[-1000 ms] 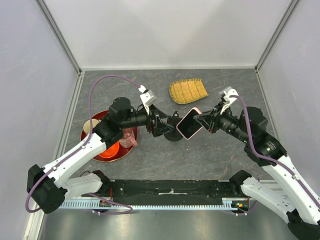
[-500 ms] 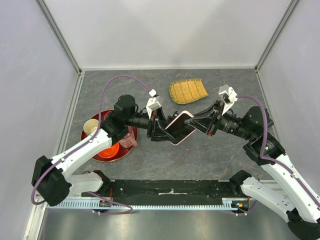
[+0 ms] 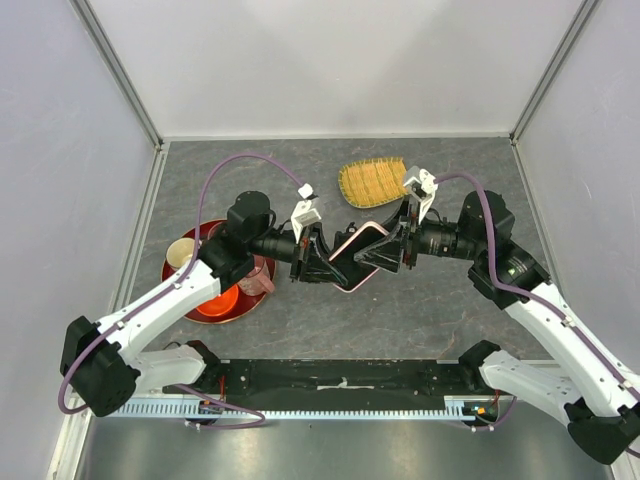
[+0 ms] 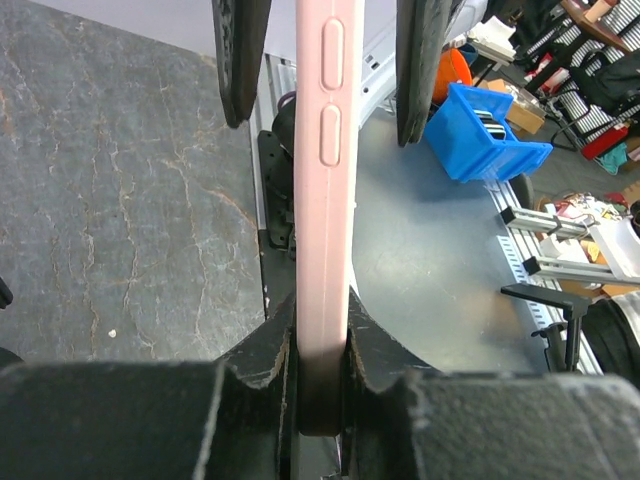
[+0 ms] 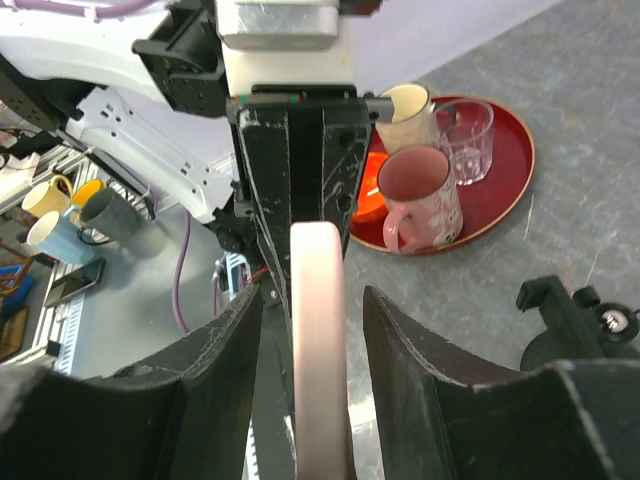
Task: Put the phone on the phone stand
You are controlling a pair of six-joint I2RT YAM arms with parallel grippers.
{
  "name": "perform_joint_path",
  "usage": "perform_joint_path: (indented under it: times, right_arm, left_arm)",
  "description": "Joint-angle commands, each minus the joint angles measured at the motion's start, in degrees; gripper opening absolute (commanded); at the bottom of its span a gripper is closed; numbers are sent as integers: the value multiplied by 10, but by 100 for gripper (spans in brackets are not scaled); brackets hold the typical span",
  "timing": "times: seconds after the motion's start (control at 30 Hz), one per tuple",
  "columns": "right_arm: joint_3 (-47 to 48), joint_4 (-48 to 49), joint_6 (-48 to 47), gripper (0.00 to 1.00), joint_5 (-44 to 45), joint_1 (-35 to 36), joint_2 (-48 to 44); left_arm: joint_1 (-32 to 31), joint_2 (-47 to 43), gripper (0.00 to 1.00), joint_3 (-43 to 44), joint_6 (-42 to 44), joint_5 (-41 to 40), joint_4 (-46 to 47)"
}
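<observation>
The phone [image 3: 358, 250], pink-edged with a dark screen, hangs above the middle of the table between both arms. My left gripper [image 3: 338, 264] is shut on its left end; in the left wrist view the jaws [image 4: 320, 350] press both faces of the pink phone [image 4: 325, 200]. My right gripper [image 3: 370, 256] is open around the other end: its fingers [image 5: 210, 360] stand off either side of the phone [image 5: 318, 300] with gaps. The phone stand is hidden under the phone from above; a black hinged piece [image 5: 575, 320] at the right of the right wrist view may be it.
A red tray [image 3: 186, 293] at the left holds a pink mug [image 3: 256, 277], a cream cup [image 3: 181, 252], a glass [image 5: 466, 140] and something orange. A woven bamboo mat [image 3: 375, 182] lies at the back. Grey walls close in three sides.
The left gripper has shut on the phone and the right gripper has opened off it. Both arms came together, and the phone shifted a little left.
</observation>
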Motion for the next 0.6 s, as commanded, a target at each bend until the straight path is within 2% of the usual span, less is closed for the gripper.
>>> perform_joint_path:
  times: [0.0, 0.17, 0.3, 0.43, 0.53, 0.57]
  right_arm:
    - [8, -14, -18, 51, -37, -1, -16]
    - [12, -13, -15, 34, -66, -11, -13]
    - [11, -4, -15, 34, -79, -15, -18]
    - [-4, 52, 12, 33, -105, -16, -28]
    - [1, 61, 27, 15, -126, -16, -16]
    - [2, 60, 26, 0, -141, -16, -11]
  left_arm:
    - [0, -10, 2, 29, 27, -1, 7]
    - [0, -3, 2, 31, 29, 1, 5]
    - [0, -2, 2, 31, 27, 11, 8]
    - [0, -2, 2, 29, 21, 28, 16]
    - [0, 0, 2, 30, 22, 28, 16]
    - [0, 1, 2, 31, 20, 28, 16]
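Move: The right hand has its half-open fingers either side of the phone, whose middle is about 3 cm to its left and 1 cm back; the phone stand is roughly 13 cm ahead, 3 cm left and 17 cm below. The left hand holds the phone, middle some 3 cm to its right and 2 cm ahead. From it the stand is about 16 cm ahead, 3 cm right, 16 cm down, and the pink mug 20 cm left, 11 cm ahead, 18 cm down. Easing back about 1.5 cm, with a small counter-clockwise turn of some 5 degrees, the right hand shuts its half-open fingers and pinches the phone's faces at its right-hand end. The left hand keeps its grip on the opposite end and stays nearly in place, holding the phone for the regrip. ##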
